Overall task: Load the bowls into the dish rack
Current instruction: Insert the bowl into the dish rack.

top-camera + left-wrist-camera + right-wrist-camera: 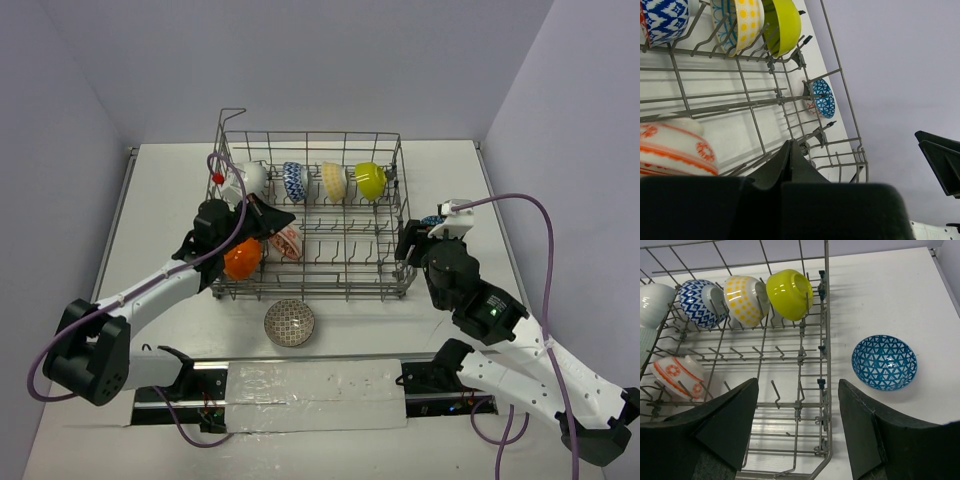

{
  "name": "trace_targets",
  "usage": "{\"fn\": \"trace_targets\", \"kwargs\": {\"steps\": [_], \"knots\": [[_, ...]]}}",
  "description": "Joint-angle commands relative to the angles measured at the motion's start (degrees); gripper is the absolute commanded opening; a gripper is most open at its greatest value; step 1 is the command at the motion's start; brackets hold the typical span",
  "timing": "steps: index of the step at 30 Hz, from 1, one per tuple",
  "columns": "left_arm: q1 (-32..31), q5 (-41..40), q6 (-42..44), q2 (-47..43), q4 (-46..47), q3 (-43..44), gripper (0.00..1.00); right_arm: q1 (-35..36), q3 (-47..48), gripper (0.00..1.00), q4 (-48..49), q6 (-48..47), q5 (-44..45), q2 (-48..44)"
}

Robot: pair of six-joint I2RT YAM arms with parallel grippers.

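Note:
The dish rack [312,134] stands mid-table. Its back row holds a white bowl [250,178], a blue-white bowl [295,182], a pale yellow bowl [334,180] and a lime bowl [370,180], all on edge. A red-white bowl [286,241] and an orange bowl [242,259] sit at its front left. My left gripper [280,218] hovers shut and empty just above the red-white bowl [675,147]. My right gripper [797,410] is open over the rack's front right corner. A dark-blue patterned bowl [884,362] rests on the table just right of the rack. A grey patterned bowl [289,322] lies in front of the rack.
The rack's upright tines [774,390] fill the front right part under my right gripper. Purple cables [545,230] loop above both arms. Walls close in the table on the left, right and back.

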Motion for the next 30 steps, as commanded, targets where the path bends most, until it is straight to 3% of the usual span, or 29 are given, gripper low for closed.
{"fn": "trace_targets", "kwargs": {"steps": [1, 9, 14, 18, 22, 26, 30], "knots": [[0.4, 1.2, 1.3, 4.3, -6.4, -3.0, 0.01, -0.3, 1.2, 0.73, 1.7, -0.4, 0.0, 0.1], [0.3, 0.2, 1.9, 2.6, -9.2, -2.3, 0.05, -0.3, 1.1, 0.73, 1.8, -0.2, -0.8, 0.0], [0.0, -2.3, 3.2, -1.2, -13.2, -2.0, 0.16, -0.3, 0.9, 0.73, 2.1, -0.4, -2.2, -0.4], [-2.8, -8.2, 7.0, -5.0, -18.8, 0.8, 0.21, -0.3, 1.2, 0.74, 3.6, -2.6, -9.9, 1.2], [-4.9, -14.2, 9.2, -11.3, -22.6, 2.3, 0.25, -0.3, 4.8, 0.75, 2.3, -5.2, -24.8, 7.0], [-5.2, -17.7, 11.8, -19.6, -28.0, 3.7, 0.32, -0.1, 9.9, 0.74, 2.0, -6.0, -30.2, 13.1], [-5.2, -21.7, 13.5, -21.0, -35.4, 8.3, 0.38, 0.0, 12.4, 0.74, 4.2, -6.6, -31.4, 17.5]]}}
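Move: The red-patterned bowl lies tilted in the rack, roughly 26 cm to the right hand's left, 3 cm ahead and 14 cm lower. From the left hand it is about 4 cm back, 2 cm left and 8 cm below; at about that depth too, the orange bowl sits 12 cm left and 8 cm back, the pale green bowl 10 cm left and 3 cm ahead, the blue-white bowl 10 cm straight ahead. The open right hand swings about 11 cm left towards the red-patterned bowl; the left, opening, retreats back-left and up. ##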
